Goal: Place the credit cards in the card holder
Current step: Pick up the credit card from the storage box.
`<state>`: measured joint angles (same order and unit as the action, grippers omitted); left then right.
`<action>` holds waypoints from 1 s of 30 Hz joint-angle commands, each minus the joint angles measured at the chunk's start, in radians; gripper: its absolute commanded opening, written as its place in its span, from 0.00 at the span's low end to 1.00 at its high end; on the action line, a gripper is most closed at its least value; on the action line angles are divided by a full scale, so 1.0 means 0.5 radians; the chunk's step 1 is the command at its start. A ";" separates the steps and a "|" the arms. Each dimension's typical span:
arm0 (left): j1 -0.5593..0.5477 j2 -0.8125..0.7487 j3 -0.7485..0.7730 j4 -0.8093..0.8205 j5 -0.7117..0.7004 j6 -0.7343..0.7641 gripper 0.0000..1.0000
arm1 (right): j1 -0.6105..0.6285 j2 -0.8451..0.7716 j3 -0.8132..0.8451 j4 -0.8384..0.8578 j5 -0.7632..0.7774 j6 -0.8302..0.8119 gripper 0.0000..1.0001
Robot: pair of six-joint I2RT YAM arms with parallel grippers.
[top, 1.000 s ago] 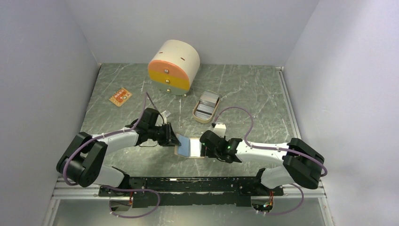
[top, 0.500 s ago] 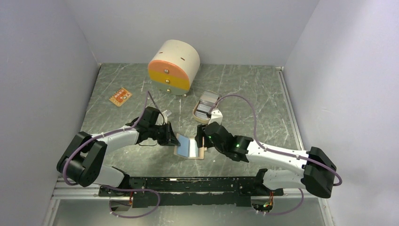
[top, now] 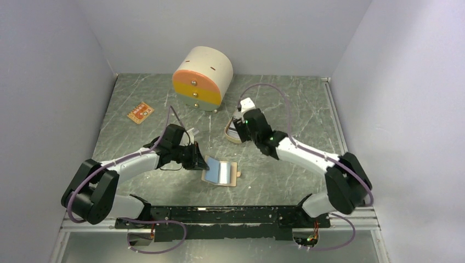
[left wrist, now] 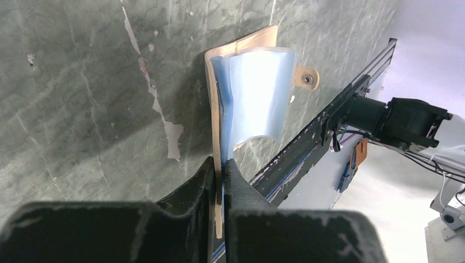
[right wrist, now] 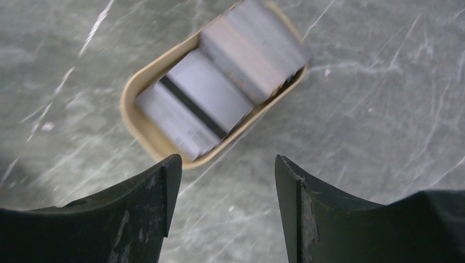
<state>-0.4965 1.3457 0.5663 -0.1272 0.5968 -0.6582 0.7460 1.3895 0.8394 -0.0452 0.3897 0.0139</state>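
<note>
The tan card holder point(top: 232, 176) lies open on the table, with a light blue sheet point(top: 219, 171) across its inside. In the left wrist view, the holder point(left wrist: 242, 47) shows its snap tab point(left wrist: 305, 78). My left gripper point(top: 198, 160) is shut on the holder's left edge, the fingertips point(left wrist: 237, 174) pinching the tan cover and the blue layer. Grey-silver credit cards point(right wrist: 211, 96) are stacked in a beige oval tray point(right wrist: 133, 99). My right gripper point(top: 241, 123) hovers over that tray point(top: 230, 135), open and empty point(right wrist: 227, 170). A yellow-orange card point(top: 140, 113) lies at the back left.
A round cream drawer box point(top: 203, 76) with an orange-yellow front stands at the back centre, just behind the tray. Grey walls close in the table on three sides. The arms' base rail point(top: 230, 215) runs along the near edge.
My right arm has drawn away from the card holder and swung back to above the tray, its jaws open. The left gripper keeps its hold on the holder.
</note>
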 commanded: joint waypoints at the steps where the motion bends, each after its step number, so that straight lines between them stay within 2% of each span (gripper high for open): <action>1: -0.012 -0.074 -0.027 0.031 0.070 -0.004 0.09 | -0.234 0.270 0.285 0.016 -0.244 -0.392 0.67; 5: -0.017 -0.114 -0.081 0.099 0.112 -0.059 0.09 | -0.271 0.413 0.232 0.297 -0.202 -0.650 0.71; 14: -0.017 -0.090 -0.083 0.092 0.109 -0.039 0.09 | -0.339 0.753 0.407 0.427 -0.298 -1.010 0.72; 22: -0.018 -0.137 -0.134 0.154 0.119 -0.083 0.09 | -0.359 0.853 0.391 0.531 -0.268 -1.158 0.71; 30: -0.018 -0.106 -0.077 0.094 0.114 -0.070 0.09 | -0.357 0.899 0.385 0.558 -0.334 -1.167 0.69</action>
<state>-0.5003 1.2964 0.4995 -0.0898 0.6159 -0.6933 0.5739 1.8244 1.0283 0.1860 0.2409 -0.5461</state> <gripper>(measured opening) 0.106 0.693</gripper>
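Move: From the right hand, the credit cards standing in the far half of the storage box are about 12 cm ahead, neither left nor right, and 9 cm lower. The loose cards in the box's near half lie only 6 cm ahead and 2 cm left; the drawer cabinet stands some 24 cm ahead and 14 cm left. From the left hand, which still pinches the card holder, the standing cards are roughly 26 cm ahead, 15 cm right and 2 cm below. Send the open, empty right gripper quickly forward by about 10 cm, passing over the loose cards to the standing cards in the storage box, then let it sink some 6 cm as the forward travel slows. On the way roll its left side down about 25 degrees and swing it a little counter-clockwise, keeping the fingers apart. With the left, keep the pinch on the card holder's cover and page, drawing it back barely 1 cm. ##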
